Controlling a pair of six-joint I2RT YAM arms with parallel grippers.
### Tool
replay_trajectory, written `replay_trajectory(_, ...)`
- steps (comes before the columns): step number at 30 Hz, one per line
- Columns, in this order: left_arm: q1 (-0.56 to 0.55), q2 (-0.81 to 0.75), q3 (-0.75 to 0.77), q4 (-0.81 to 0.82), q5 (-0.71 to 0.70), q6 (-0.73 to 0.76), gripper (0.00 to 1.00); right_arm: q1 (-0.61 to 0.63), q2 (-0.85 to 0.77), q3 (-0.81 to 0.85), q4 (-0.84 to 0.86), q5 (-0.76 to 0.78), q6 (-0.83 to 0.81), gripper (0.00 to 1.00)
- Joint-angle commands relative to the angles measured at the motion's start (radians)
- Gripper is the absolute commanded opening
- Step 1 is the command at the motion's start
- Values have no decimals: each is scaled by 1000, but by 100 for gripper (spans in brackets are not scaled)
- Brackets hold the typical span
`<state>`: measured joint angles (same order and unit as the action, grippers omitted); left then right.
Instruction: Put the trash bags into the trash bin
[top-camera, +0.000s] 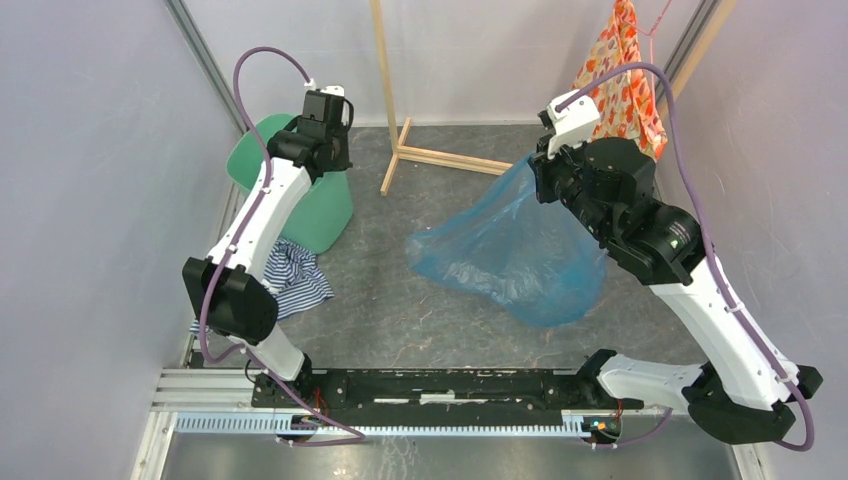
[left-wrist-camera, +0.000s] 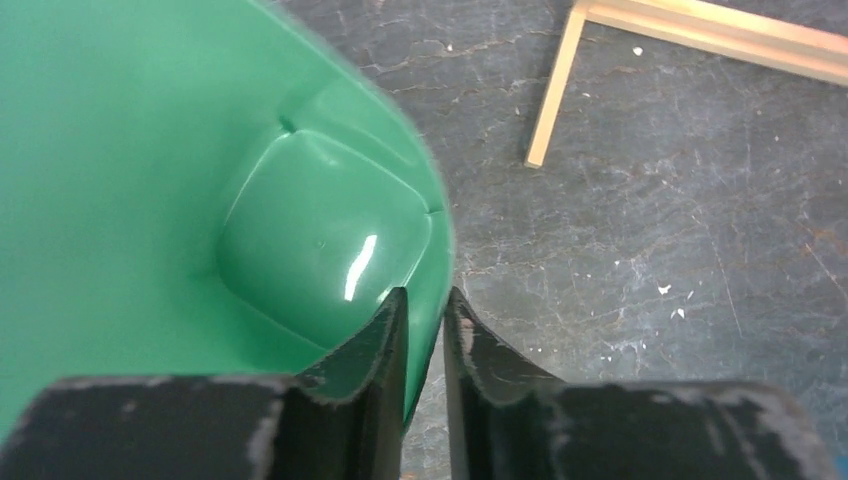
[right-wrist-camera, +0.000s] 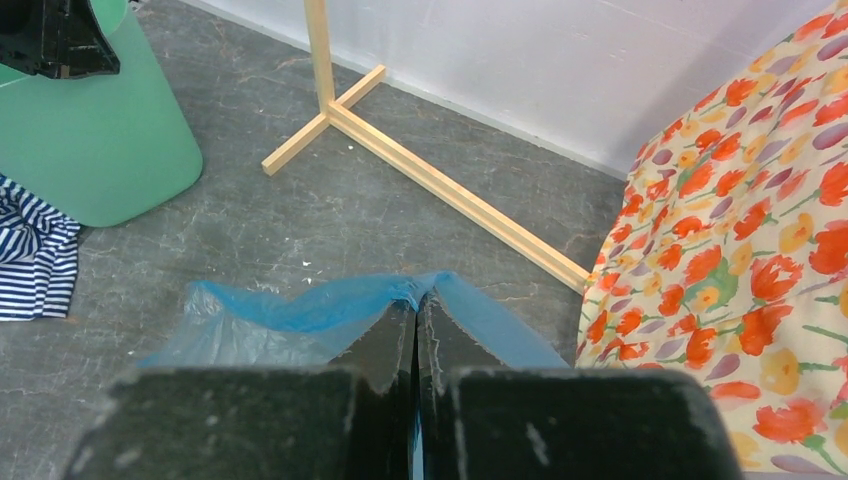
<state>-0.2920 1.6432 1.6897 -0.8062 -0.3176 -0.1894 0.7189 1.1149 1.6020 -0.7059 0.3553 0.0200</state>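
Observation:
The mint-green trash bin stands at the far left, tilted. My left gripper straddles its rim, one finger inside the bin and one outside, closed on the wall. The light-blue trash bag lies crumpled on the floor in the middle and rises to my right gripper. In the right wrist view that gripper is shut on a bunched edge of the bag. The bin shows at the upper left of that view.
A blue-and-white striped cloth lies just in front of the bin. A wooden stand rises at the back centre, its foot bars on the floor. Orange floral fabric hangs at the back right. Walls close in on both sides.

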Motion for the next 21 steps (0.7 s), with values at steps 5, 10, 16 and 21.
replay_trajectory(5,-16,-47,39,6,132,38,2,0,14,66,15,15,-12,0)
replay_trajectory(10,-55,-108,44,-16,189,22,2,0,18,111,14,79,-11,0)
replay_trajectory(16,-151,-162,54,-47,208,-24,2,0,-11,136,68,197,-38,0)
replay_trajectory(21,-273,-180,56,-58,191,-75,2,0,-83,127,172,241,-51,0)
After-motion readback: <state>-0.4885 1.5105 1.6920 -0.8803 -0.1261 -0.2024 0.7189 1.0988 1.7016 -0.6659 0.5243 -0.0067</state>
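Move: The trash bin's near-right rim already lies between the left gripper's part-open fingers. The bin's middle is about 11 cm to their left, level with them fore and aft, and some 12 cm below. The wooden stand's foot lies roughly 18 cm ahead and 13 cm right, the striped cloth about 18 cm back and 11 cm left, both some 25 cm lower. From the right gripper, holding the blue bag, the bin is about 15 cm ahead, 46 cm left and 29 cm down. Shut the left gripper on the bin's rim, then drag the bin by it to the right, about 10 cm, and back some 6 cm towards the hanging bag, rising a little and turning clockwise about 20 degrees. Keep the right gripper closed on the blue bag; raise it roughly 5 cm and draw it right, tipping the fingers up slightly. ##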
